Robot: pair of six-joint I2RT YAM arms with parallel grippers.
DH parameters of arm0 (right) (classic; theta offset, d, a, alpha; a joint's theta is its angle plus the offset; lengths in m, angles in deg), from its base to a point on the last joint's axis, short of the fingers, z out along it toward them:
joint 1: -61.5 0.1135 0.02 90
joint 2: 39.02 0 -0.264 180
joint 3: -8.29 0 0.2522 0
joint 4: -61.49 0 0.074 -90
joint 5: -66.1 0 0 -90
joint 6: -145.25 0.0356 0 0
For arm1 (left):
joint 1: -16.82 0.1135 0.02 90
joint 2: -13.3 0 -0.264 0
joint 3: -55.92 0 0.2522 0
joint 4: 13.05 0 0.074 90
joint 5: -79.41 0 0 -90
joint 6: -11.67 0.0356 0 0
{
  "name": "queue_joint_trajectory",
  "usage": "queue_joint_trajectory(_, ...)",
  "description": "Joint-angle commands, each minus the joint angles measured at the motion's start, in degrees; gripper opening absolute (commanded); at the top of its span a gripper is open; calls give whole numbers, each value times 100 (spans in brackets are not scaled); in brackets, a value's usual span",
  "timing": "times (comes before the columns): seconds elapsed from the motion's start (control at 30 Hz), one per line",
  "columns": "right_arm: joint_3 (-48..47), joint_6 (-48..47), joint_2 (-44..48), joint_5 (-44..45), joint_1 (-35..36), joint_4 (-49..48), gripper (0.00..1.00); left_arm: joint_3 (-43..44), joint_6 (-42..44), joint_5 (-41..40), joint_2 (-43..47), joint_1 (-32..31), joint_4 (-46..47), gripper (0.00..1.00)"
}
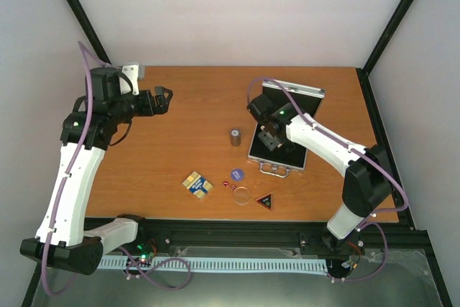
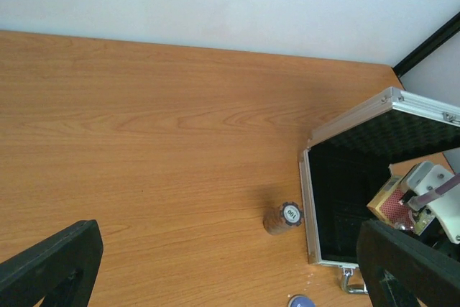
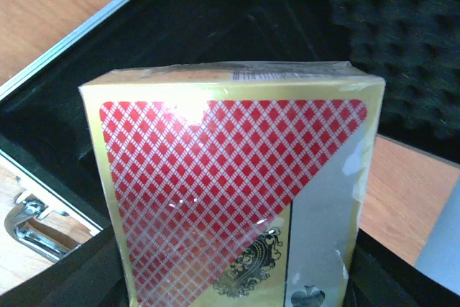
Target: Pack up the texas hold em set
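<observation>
The silver metal case [image 1: 279, 163] lies open at the right of the table, showing its black lining [image 3: 215, 19] and the foam in its raised lid [image 3: 392, 26]. My right gripper [image 1: 269, 138] hangs over the case, shut on the red card deck [image 3: 230, 192], with the deck's face filling the right wrist view. Left of the case stands the dark cylinder [image 1: 235, 137], topped by a chip [image 2: 290, 213]. Near the front edge lie the blue-gold deck [image 1: 197, 184], blue chip [image 1: 236, 174], red dice [image 1: 230, 185], clear disc [image 1: 242, 195] and black triangle [image 1: 266, 201]. My left gripper [image 1: 162, 98] is open, far left.
The case handle [image 3: 29, 224] sticks out from its front rim toward the near edge. Bare wooden table [image 2: 144, 141] stretches between the left gripper and the cylinder. Black frame posts [image 1: 392, 26] rise at the table's back corners.
</observation>
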Motion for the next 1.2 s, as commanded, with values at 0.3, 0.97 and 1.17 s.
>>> queue_joint_trajectory(0.3,641,-2509,100,-1444,-459,-1457,50,-128,9,-337,-255,-26,58,100)
queue_joint_trajectory(0.97,1360,-3640,-144,-1477,-991,-1786,56,-92,42,-498,-771,-26,130,100)
queue_joint_trajectory(1.17,1715,-3750,-200,-1302,-1010,-2124,57,-21,37,-457,-879,-26,152,100)
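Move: The right hand already holds the red-backed card box over the open case; the middle of the tray lies about 3 cm ahead, 3 cm to its right and some 13 cm below. The chip stack stands roughly 11 cm to the hand's left and 5 cm ahead, and the blue chip 10 cm left and 5 cm back, both about 13 cm lower. From the empty left hand, the tray is about 36 cm right, 4 cm ahead and 34 cm down. The right hand keeps its pinch on the card box and lowers it about 9 cm into the case's tray, first sinking with a small shift left, then easing slightly forward almost level, then sinking again while drawing back a little and going right, so that it ends some 2 cm right of its start; on the way its wrist swings about 25 degrees counter-clockwise and tips to point more steeply down. Meanwhile the open, empty left hand sinks about 6 cm and reaches a few centimetres forward, high over bare table, tipping slightly downward and touching nothing. ##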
